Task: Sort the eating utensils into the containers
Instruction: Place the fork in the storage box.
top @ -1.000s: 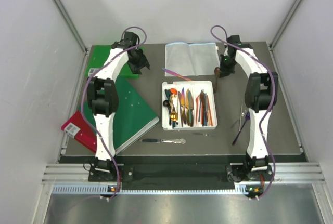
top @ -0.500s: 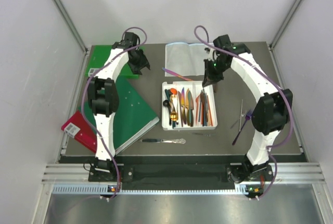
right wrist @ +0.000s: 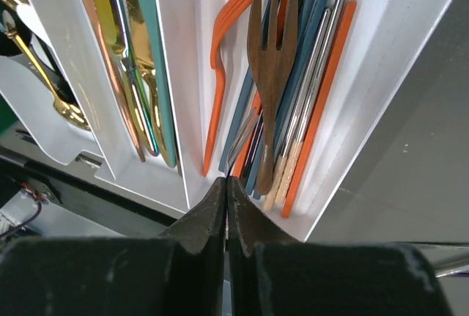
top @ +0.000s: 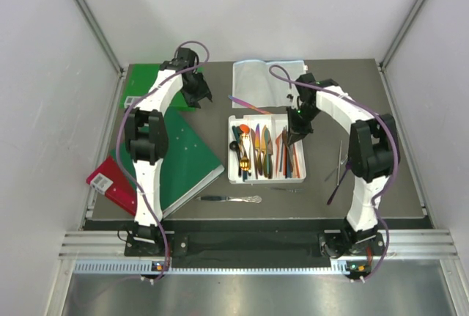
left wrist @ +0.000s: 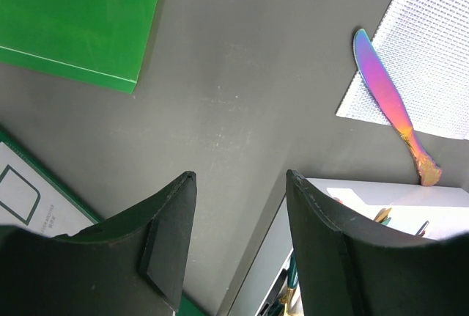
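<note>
The white tray [top: 264, 179] holds several utensils in its long compartments. My right gripper [top: 294, 136] hangs over the right compartment. Its jaws [right wrist: 229, 179] are shut on a thin silvery-purple utensil [right wrist: 248, 134] that points down among a wooden fork [right wrist: 271, 67], an orange fork [right wrist: 223, 74] and chopsticks. My left gripper [top: 196, 94] is open and empty behind the tray's left side, above bare table [left wrist: 240, 175]. An iridescent knife [top: 245, 103] [left wrist: 388, 96] lies behind the tray. A silver knife [top: 231, 199] lies in front of it. Slim sticks [top: 339, 156] and a purple utensil [top: 337, 185] lie to the right.
A large green book [top: 187, 151] lies left of the tray, with another green book [top: 143, 81] behind it and a red one [top: 106, 180] under its near corner. A clear mesh sheet [top: 267, 81] lies behind the tray. White walls close in both sides.
My right arm has swung left and nearer, from behind the tray's right corner to over its right compartment, jaws shut throughout. The left arm has not moved.
</note>
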You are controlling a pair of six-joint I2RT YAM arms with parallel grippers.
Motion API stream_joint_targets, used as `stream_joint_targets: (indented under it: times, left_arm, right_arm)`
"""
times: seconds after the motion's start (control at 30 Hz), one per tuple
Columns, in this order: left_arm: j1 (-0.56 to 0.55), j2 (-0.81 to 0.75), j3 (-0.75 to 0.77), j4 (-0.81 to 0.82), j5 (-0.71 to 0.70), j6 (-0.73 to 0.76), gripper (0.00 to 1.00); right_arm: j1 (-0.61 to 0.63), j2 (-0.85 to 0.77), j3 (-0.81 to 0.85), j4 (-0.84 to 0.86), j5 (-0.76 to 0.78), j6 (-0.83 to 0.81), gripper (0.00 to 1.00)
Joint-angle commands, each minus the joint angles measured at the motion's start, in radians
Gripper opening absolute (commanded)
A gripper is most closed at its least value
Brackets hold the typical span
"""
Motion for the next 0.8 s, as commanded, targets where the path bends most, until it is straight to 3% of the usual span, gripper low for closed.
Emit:
stream_joint_targets:
  times: [0.0,0.2,0.23,0.27,0.43,0.77]
  left_arm:
    - [-0.002,-0.044,0.001,0.002,-0.012,0.015,0.57]
    - [-0.002,-0.051,-0.002,0.000,-0.016,0.014,0.57]
    - [-0.002,-0.052,-0.002,0.000,-0.016,0.014,0.57]
    - [-0.002,-0.052,-0.003,0.000,-0.018,0.011,0.57]
    - [-0.003,-0.054,-0.006,0.002,-0.020,0.008,0.57]
    - [-0.003,-0.041,0.003,0.014,-0.003,-0.001,0.57]
  right_arm:
    - [0.017,0.043,0.072,0.024,-0.015,-0.010,0.00]
    - [0.021,0.109,0.111,0.015,-0.018,-0.036,0.00]
    - [0.023,0.117,0.120,0.001,-0.017,-0.038,0.02]
    - [0.023,0.126,0.126,-0.007,-0.015,-0.042,0.11]
    - [0.021,0.100,0.135,-0.021,0.004,-0.050,0.24]
    - [-0.081,0.018,0.338,0.002,0.159,-0.016,0.25]
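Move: The right hand holds the small silver fork over the storage box's right-hand compartment; its place lies some 5 cm below, 1 cm ahead and 1 cm left. Around it: the wooden fork about 1 cm right and 1 cm ahead, the orange fork 3 cm left and 2 cm ahead, the knives 10 cm left and level. That same place is roughly 12 cm back and 33 cm right of the left hand, 7 cm down. The right fingers, still shut on the silver fork, carry it about 2.5 cm down into the right-hand compartment, drifting a little forward and left, between the orange fork and the wooden one. There they part to about a quarter open, letting go of the fork, and the hand pulls out forward by some 3 cm and up by as much. ##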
